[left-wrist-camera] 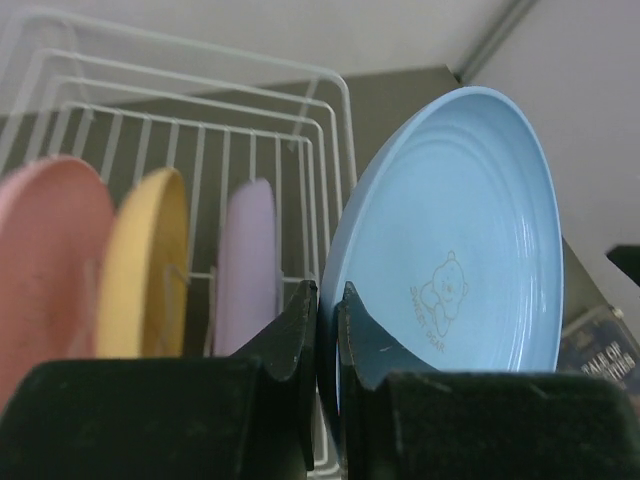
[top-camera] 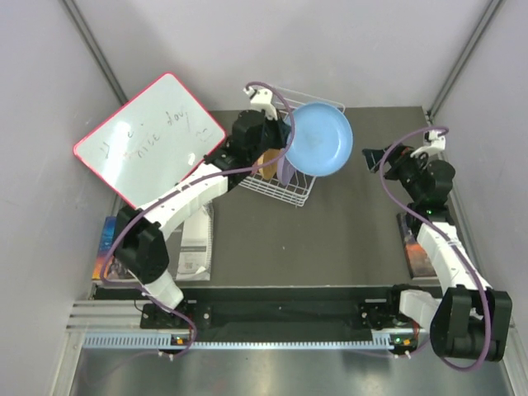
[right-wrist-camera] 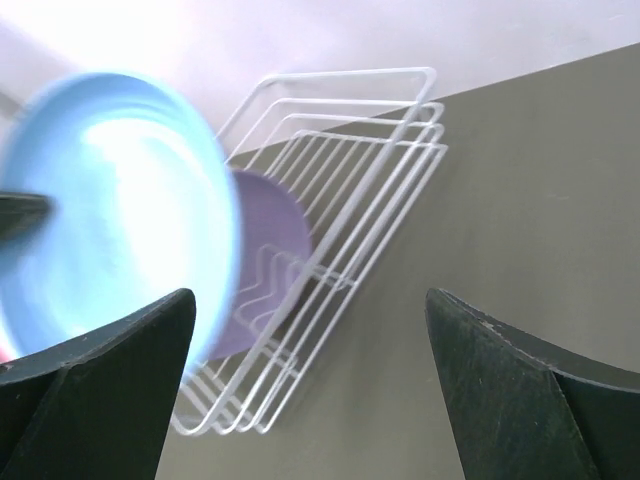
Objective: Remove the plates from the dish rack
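My left gripper (left-wrist-camera: 330,300) is shut on the rim of the light blue plate (left-wrist-camera: 455,240), which hangs tilted above the right end of the white wire dish rack (left-wrist-camera: 200,120). A pink plate (left-wrist-camera: 40,260), an orange plate (left-wrist-camera: 145,265) and a lilac plate (left-wrist-camera: 248,265) stand on edge in the rack. From above, the blue plate (top-camera: 320,138) hides part of the rack (top-camera: 285,188), with my left gripper (top-camera: 287,142) at its left rim. My right gripper (top-camera: 369,158) stands open just right of the plate, empty. Its wrist view shows the blue plate (right-wrist-camera: 110,210), the lilac plate (right-wrist-camera: 275,240) and the rack (right-wrist-camera: 370,170).
A red-framed whiteboard (top-camera: 148,136) leans at the back left. Booklets (top-camera: 196,239) lie on the left side of the dark mat, another book (top-camera: 412,241) under the right arm. Grey walls close in on both sides.
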{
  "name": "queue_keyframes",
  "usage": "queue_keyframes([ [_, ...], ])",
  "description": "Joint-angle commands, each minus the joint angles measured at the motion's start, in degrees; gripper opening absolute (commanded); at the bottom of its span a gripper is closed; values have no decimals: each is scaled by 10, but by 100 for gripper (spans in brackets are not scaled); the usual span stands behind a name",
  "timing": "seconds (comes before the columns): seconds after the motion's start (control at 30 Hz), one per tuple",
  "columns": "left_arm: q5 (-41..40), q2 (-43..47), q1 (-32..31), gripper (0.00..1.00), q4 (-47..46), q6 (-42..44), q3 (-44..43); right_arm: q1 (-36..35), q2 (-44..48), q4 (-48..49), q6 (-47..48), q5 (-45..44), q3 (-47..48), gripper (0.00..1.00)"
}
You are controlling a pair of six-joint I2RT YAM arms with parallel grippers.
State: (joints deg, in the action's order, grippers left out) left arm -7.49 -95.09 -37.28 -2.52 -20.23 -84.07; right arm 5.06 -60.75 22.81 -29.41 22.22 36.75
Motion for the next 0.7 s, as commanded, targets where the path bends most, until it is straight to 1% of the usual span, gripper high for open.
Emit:
queue_keyframes([
  [0.0, 109, -22, -5, 0, -61, -75, 1, 2, -12, 72, -34, 97, -9, 97],
  [0.17, 142, -49, -5, 0, -81, -96, -1, 5, -24, 71, -36, 110, -10, 97],
  [0.37, 169, -58, -4, 0, -105, -112, 1, 7, -45, 74, -43, 124, -7, 92],
  [0.4, 172, -59, -5, 0, -108, -115, 1, 7, -49, 74, -45, 130, -5, 87],
  [0.47, 183, -62, -5, 0, -119, -119, 1, 9, -57, 80, -48, 133, -8, 81],
  [0.5, 186, -61, -5, 0, -120, -120, 1, 10, -59, 85, -52, 133, -10, 64],
  [0.57, 190, -62, -5, 0, -123, -121, 2, 14, -60, 94, -53, 134, -14, 45],
  [0.6, 192, -62, -5, 0, -126, -121, 5, 15, -59, 94, -51, 135, -15, 15],
  [0.63, 194, -62, -5, 0, -130, -120, 7, 21, -56, 94, -51, 133, -16, 1],
  [0.67, 197, -62, -5, 0, -135, -119, 13, 24, -53, 91, -52, 130, -18, 0],
])
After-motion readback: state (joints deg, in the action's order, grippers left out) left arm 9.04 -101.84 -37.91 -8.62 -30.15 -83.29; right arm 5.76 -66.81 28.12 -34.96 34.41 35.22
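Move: The left hand already pinches the blue plate by its left rim, with the plate's middle about 10 cm to its right, 2 cm back and level. The open right hand, where the plate is being taken, is some 28 cm to the right and 6 cm back. In the rack, the purple plate sits about 12 cm below the left hand and 1 cm ahead, with the yellow plate 5 cm left of it. From the right hand, the blue plate's middle is about 18 cm left and 4 cm ahead. The left hand, keeping its pinch, carries the blue plate about 6 cm to the right, away from the rack and towards the right gripper, first sinking some 5 cm and then lifting about 1 cm, while drifting 2 cm back and turning about 15 degrees clockwise. The right hand comes to meet it, going some 3 cm left, sinking about 2.5 cm and turning 10 degrees counter-clockwise, then late on closes its wide-open fingers nearly shut to pinch the plate's right rim. ##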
